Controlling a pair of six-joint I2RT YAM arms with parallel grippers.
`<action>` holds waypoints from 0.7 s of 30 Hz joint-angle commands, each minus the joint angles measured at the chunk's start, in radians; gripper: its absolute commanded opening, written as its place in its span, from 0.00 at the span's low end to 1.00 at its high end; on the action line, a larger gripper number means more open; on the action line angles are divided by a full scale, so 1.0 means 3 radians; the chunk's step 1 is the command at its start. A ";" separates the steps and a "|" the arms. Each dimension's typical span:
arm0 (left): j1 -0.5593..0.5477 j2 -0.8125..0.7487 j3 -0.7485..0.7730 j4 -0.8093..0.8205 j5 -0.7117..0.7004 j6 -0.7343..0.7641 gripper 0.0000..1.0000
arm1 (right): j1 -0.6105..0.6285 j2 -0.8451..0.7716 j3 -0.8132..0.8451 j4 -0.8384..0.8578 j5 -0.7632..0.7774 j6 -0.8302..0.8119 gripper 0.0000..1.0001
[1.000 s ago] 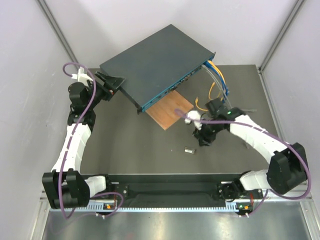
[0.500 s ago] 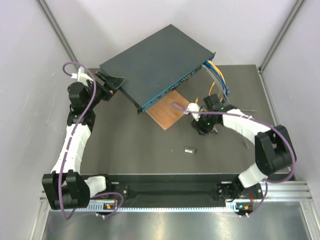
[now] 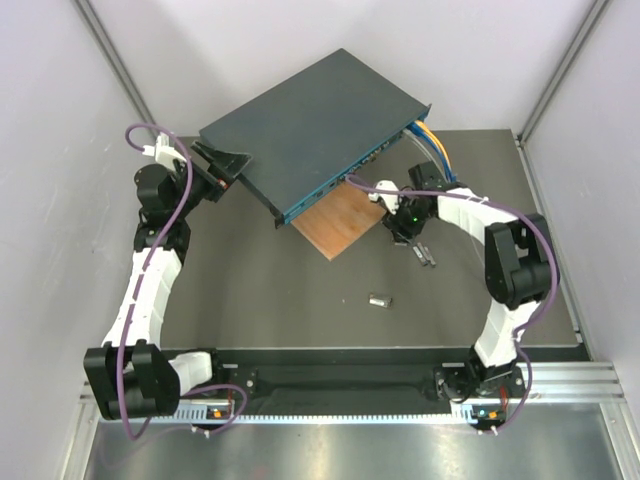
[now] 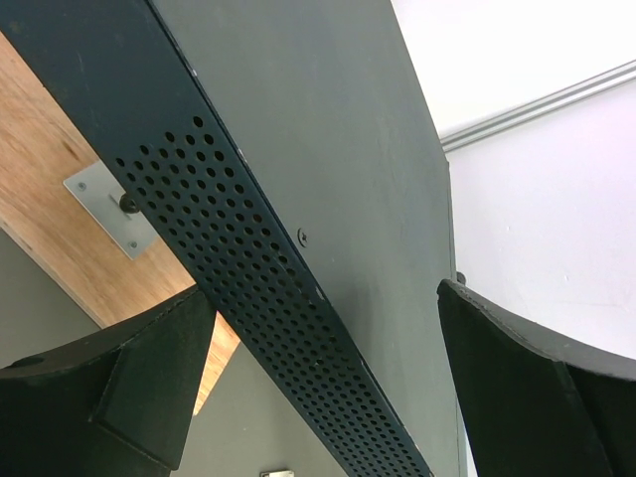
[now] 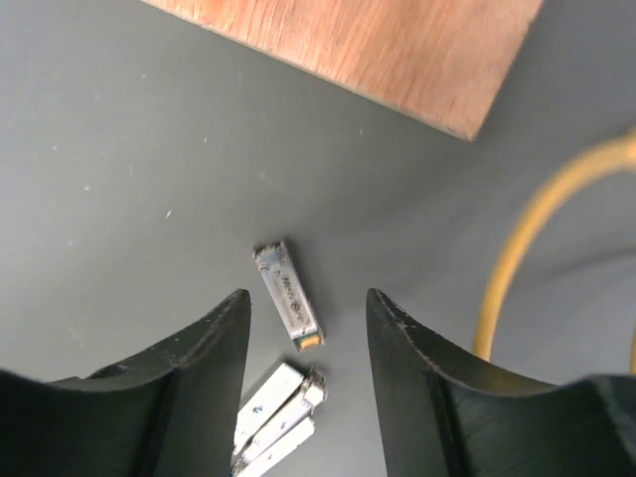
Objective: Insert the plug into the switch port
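Observation:
The switch (image 3: 310,120), a flat dark box with a teal front face (image 3: 330,185), lies tilted at the back of the mat. My left gripper (image 3: 228,165) is open, its fingers wide on either side of the switch's perforated side (image 4: 258,298); its jaws (image 4: 326,293) touch nothing. My right gripper (image 3: 412,238) hangs open just above the mat, right of the wooden square. Between its fingers (image 5: 307,298) a small silver plug (image 5: 288,296) lies flat on the mat, untouched. Two pale plugs (image 5: 278,417) lie side by side just below it, seen from above as small plugs (image 3: 426,256).
A thin brown wooden square (image 3: 340,218) lies in front of the switch. Another small plug (image 3: 378,299) lies alone nearer the arm bases. Blue and orange cables (image 3: 437,150) run from the switch's right end, and a yellow cable (image 5: 517,248) curves beside my right fingers.
My right arm has folded back toward the switch, uncovering two plugs on the mat, and its jaws have narrowed a little. My left jaws have spread wider.

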 commanded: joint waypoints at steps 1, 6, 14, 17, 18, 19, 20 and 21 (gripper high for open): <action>0.0022 -0.0123 0.0166 0.0431 0.0033 0.0078 0.96 | 0.0025 0.0121 0.0167 -0.0049 -0.0089 -0.0088 0.49; 0.0022 -0.0113 0.0166 0.0431 0.0039 0.0084 0.97 | 0.0061 0.0193 0.0137 -0.0140 -0.0089 -0.0221 0.48; 0.0022 -0.0128 0.0212 0.0355 0.0023 0.0124 0.97 | 0.0168 0.0254 -0.0027 -0.0044 0.0095 -0.0339 0.40; 0.0022 -0.0128 0.0258 0.0283 -0.0002 0.0155 0.97 | 0.0179 0.0239 -0.0063 -0.0008 0.0147 -0.0349 0.27; 0.0022 -0.0123 0.0294 0.0258 -0.0013 0.0160 0.97 | 0.0189 0.0224 -0.0078 -0.0003 0.0162 -0.0354 0.20; 0.0027 -0.0123 0.0309 0.0237 -0.0023 0.0160 0.98 | 0.0189 0.0203 -0.0103 -0.0008 0.0177 -0.0354 0.17; 0.0027 -0.0123 0.0325 0.0227 -0.0033 0.0160 0.99 | 0.0189 0.0162 -0.0119 -0.0008 0.0187 -0.0354 0.13; 0.0033 -0.0123 0.0340 0.0217 -0.0043 0.0155 0.99 | 0.0194 0.0122 -0.0134 -0.0018 0.0188 -0.0349 0.08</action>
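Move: The plug, a silver module lying roughly left-right on the table, is almost under the right hand, about 3 cm below, 1 cm back and 1 cm left. From that hand, the loose modules are about 4 cm back and 4 cm right; the yellow cable loop is 6 cm ahead, 1 cm right; the wooden board is 4 cm ahead, 15 cm left. From the left hand, the plug is some 31 cm right, 1 cm back and 30 cm below. The plug is taken where it lies: the right hand sinks about 3 cm onto it, easing back a centimetre and turning slightly counter-clockwise, under 10 degrees. Late in the descent the half-open fingers close almost fully and pinch the plug by its long sides, its front end sticking out past the tips. ##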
